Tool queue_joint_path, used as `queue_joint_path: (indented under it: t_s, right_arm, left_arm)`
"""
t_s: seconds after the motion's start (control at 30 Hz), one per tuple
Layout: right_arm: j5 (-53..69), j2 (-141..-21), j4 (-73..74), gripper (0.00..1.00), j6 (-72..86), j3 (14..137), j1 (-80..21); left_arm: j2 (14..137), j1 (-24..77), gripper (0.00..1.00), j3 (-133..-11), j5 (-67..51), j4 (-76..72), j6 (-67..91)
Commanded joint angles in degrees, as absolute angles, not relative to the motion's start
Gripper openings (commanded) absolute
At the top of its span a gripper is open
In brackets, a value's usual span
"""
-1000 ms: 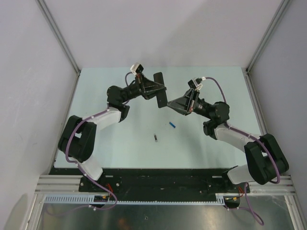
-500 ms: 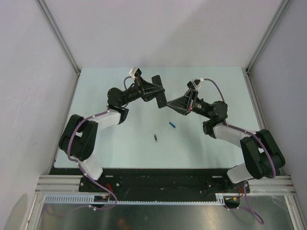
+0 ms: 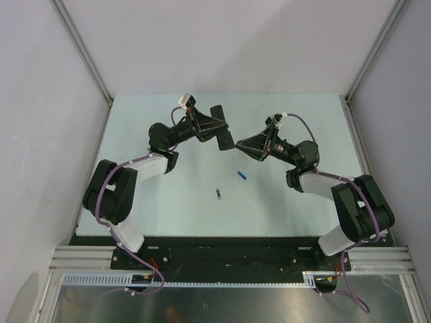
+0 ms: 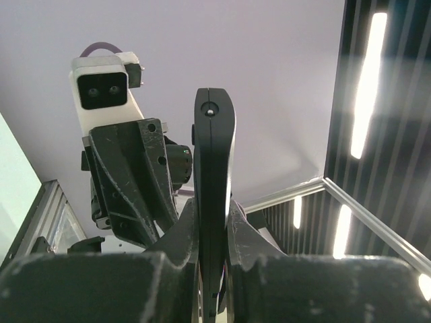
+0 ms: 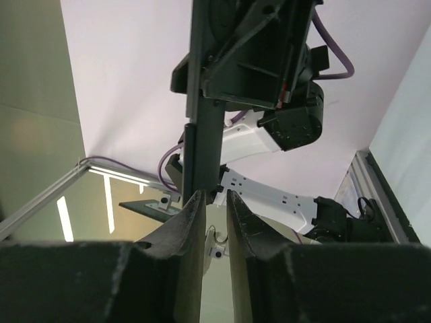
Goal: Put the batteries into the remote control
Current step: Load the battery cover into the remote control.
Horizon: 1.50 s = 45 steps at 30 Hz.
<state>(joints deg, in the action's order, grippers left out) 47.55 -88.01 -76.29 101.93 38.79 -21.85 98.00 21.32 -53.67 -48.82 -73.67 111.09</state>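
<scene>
The remote control (image 3: 220,127), a slim black bar, is held in the air over the back of the table, and my left gripper (image 3: 212,128) is shut on it. In the left wrist view the remote control (image 4: 214,148) stands edge-on between the fingers of the left gripper (image 4: 213,225). My right gripper (image 3: 237,144) sits at the bar's lower end. In its own view the right gripper (image 5: 215,199) stands slightly open, with nothing between the jaws and the remote control (image 5: 204,128) just beyond the tips. Two batteries lie on the table, a blue one (image 3: 241,175) and a dark one (image 3: 219,194).
The pale green table (image 3: 148,202) is walled by grey panels on the left, back and right. A black base rail (image 3: 222,245) runs along the near edge, with both arm bases on it. The right arm's wrist camera (image 4: 104,81) hangs close to the right of the remote.
The right gripper's jaws have parted at the remote's lower end. Both wrists have sunk slightly, and the remote has moved down with the left gripper.
</scene>
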Motion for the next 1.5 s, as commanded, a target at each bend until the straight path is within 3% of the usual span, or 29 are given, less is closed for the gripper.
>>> queue_joint_path:
  t_s: [0.0,0.33,0.43,0.53,0.57,0.67,0.83,0.9,0.93,1.03,1.2,1.47]
  right_arm:
    - [48.87,-88.59,-91.41,0.24,101.43,38.85,-21.62]
    - [52.90,-85.52,-89.22,0.32,100.73,38.50,-17.58]
    - [55.62,-79.83,-78.17,0.35,93.37,38.41,-14.34]
    - [55.81,-71.50,-51.86,0.39,74.59,42.68,-12.84]
    - [54.33,-69.63,-29.93,0.39,66.27,45.32,-13.44]
    - [37.40,-64.34,8.29,0.46,39.77,58.39,-19.82]
    - [22.18,-67.32,29.40,0.54,30.87,69.07,-25.73]
    - [14.90,-68.11,32.86,0.59,29.36,72.50,-30.48]
    - [13.46,-68.38,35.39,0.67,29.01,73.38,-31.54]
    - [7.92,-70.05,40.06,0.73,27.87,76.54,-35.32]
    - [0.37,-71.98,44.12,0.76,26.19,80.76,-43.05]
    - [-2.29,-73.65,44.21,0.78,27.25,82.09,-46.93]
  left_arm:
    - [97.82,21.09,0.00,-53.35,-50.18,-92.11,111.18]
    - [98.00,19.78,0.00,-52.21,-50.27,-91.58,109.86]
    - [97.82,19.16,0.00,-51.60,-50.54,-91.23,109.07]
    - [97.74,18.72,0.00,-49.93,-50.98,-90.62,107.67]
    - [97.56,18.63,0.00,-49.14,-50.45,-90.53,107.14]
    - [97.47,18.19,0.00,-46.41,-50.18,-90.00,105.48]
    - [95.10,18.02,0.00,-42.99,-50.80,-85.26,99.34]
    - [93.88,18.10,0.00,-42.19,-50.97,-82.63,97.66]
    - [93.61,18.11,0.00,-41.49,-51.15,-81.66,95.99]
    - [91.94,18.11,0.00,-40.17,-51.24,-77.44,92.39]
    - [88.86,18.63,0.00,-38.59,-50.45,-68.83,86.93]
    - [89.03,19.51,0.00,-34.63,-47.55,-66.80,88.77]
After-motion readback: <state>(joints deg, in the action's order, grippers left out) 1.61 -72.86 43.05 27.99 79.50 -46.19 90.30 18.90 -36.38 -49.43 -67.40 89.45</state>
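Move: The battery cover sits on the near end of the remote control held by the left hand, about 4 cm left of the right fingers and level ahead/back. The remote's middle is some 5 cm ahead and 5 cm left of them. On the table roughly 28 cm below the right hand, the blue battery lies about 15 cm ahead and 3 cm right, the dark battery 6 cm ahead and 6 cm left. From the left hand the cover is about 4 cm back and 1 cm right. Right hand loops up, back and down, opening wide, tipping 70 degrees downward; left lowers the remote 9 cm. ##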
